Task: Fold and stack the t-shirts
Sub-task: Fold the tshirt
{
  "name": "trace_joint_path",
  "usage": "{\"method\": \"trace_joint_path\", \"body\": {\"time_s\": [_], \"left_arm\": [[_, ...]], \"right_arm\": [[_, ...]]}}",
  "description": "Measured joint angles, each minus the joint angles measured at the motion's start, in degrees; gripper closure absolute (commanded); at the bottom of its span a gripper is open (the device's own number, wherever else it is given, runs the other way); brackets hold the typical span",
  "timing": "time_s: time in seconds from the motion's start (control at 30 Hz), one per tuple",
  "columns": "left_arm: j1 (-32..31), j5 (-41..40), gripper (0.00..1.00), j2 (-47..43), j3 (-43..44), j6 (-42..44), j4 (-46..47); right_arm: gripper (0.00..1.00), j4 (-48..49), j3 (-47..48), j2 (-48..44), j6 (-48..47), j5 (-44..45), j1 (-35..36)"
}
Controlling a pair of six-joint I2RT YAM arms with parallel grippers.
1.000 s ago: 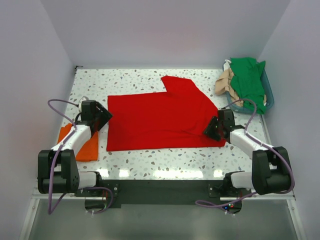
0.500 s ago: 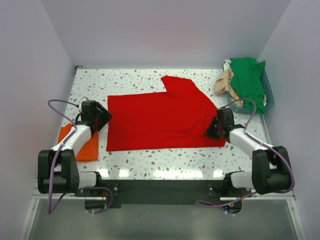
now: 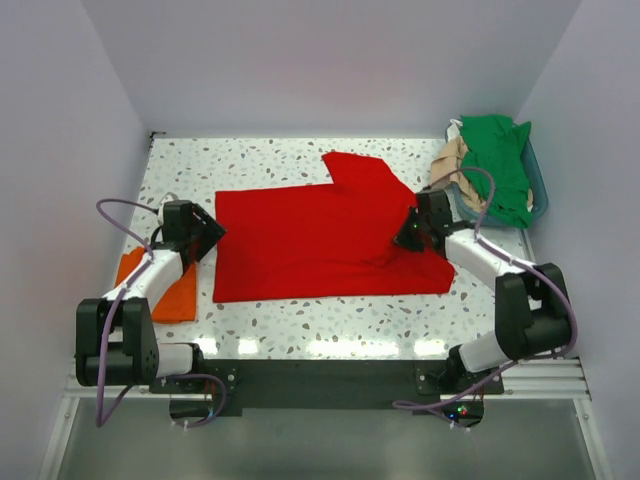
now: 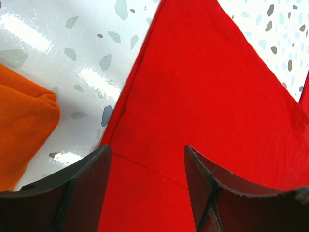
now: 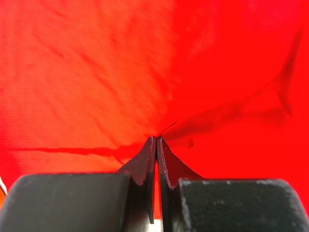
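Observation:
A large red t-shirt (image 3: 310, 240) lies spread flat across the middle of the table (image 3: 300, 160). My right gripper (image 3: 405, 237) is shut on a pinch of its cloth near the right side; in the right wrist view the red t-shirt (image 5: 96, 72) puckers into the closed right gripper (image 5: 156, 138). My left gripper (image 3: 213, 235) stands open at the shirt's left edge. In the left wrist view the left gripper (image 4: 146, 150) straddles the hem of the red t-shirt (image 4: 203, 87) without gripping it. A folded orange t-shirt (image 3: 165, 290) lies at the near left.
A teal basket (image 3: 540, 185) at the back right holds a green t-shirt (image 3: 495, 160) and a tan one (image 3: 448, 165) draped over its rim. The orange t-shirt (image 4: 24, 125) sits just left of the left fingers. Walls close in the left, right and back.
My right gripper has shut on the red t-shirt's right side and moved back and left over the shirt, pulling cloth along. The left arm has not moved.

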Motion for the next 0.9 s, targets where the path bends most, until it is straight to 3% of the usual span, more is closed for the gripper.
{"method": "trace_joint_path", "body": {"time_s": [0.43, 0.9], "left_arm": [[0.0, 0.6, 0.34, 2.0, 1.4, 0.0, -0.2], [0.0, 0.6, 0.34, 4.1, 2.3, 0.0, -0.2]], "right_arm": [[1.0, 0.0, 13.7, 15.0, 0.1, 0.7, 6.4], [1.0, 5.2, 15.1, 19.3, 3.4, 0.3, 7.3]]}}
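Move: The right hand already pinches a bit of the red t-shirt's top layer, some 4 cm above the table. The t-shirt's far edge, where the sleeve juts out, lies about 16 cm ahead and 15 cm to its left, 5 cm lower. The near right corner is roughly 12 cm back and 13 cm right, the blue basket about 19 cm ahead and 25 cm right. From the left hand, that far edge is some 12 cm ahead and 26 cm right. Still pinching the red t-shirt's top layer with shut fingers, the right hand drags it low across the shirt, about 7 cm left and 6 cm forward, towards the far edge by the sleeve. It goes fast at first, then eases, sinking about 2 cm along the way with hardly any turn of the wrist. ##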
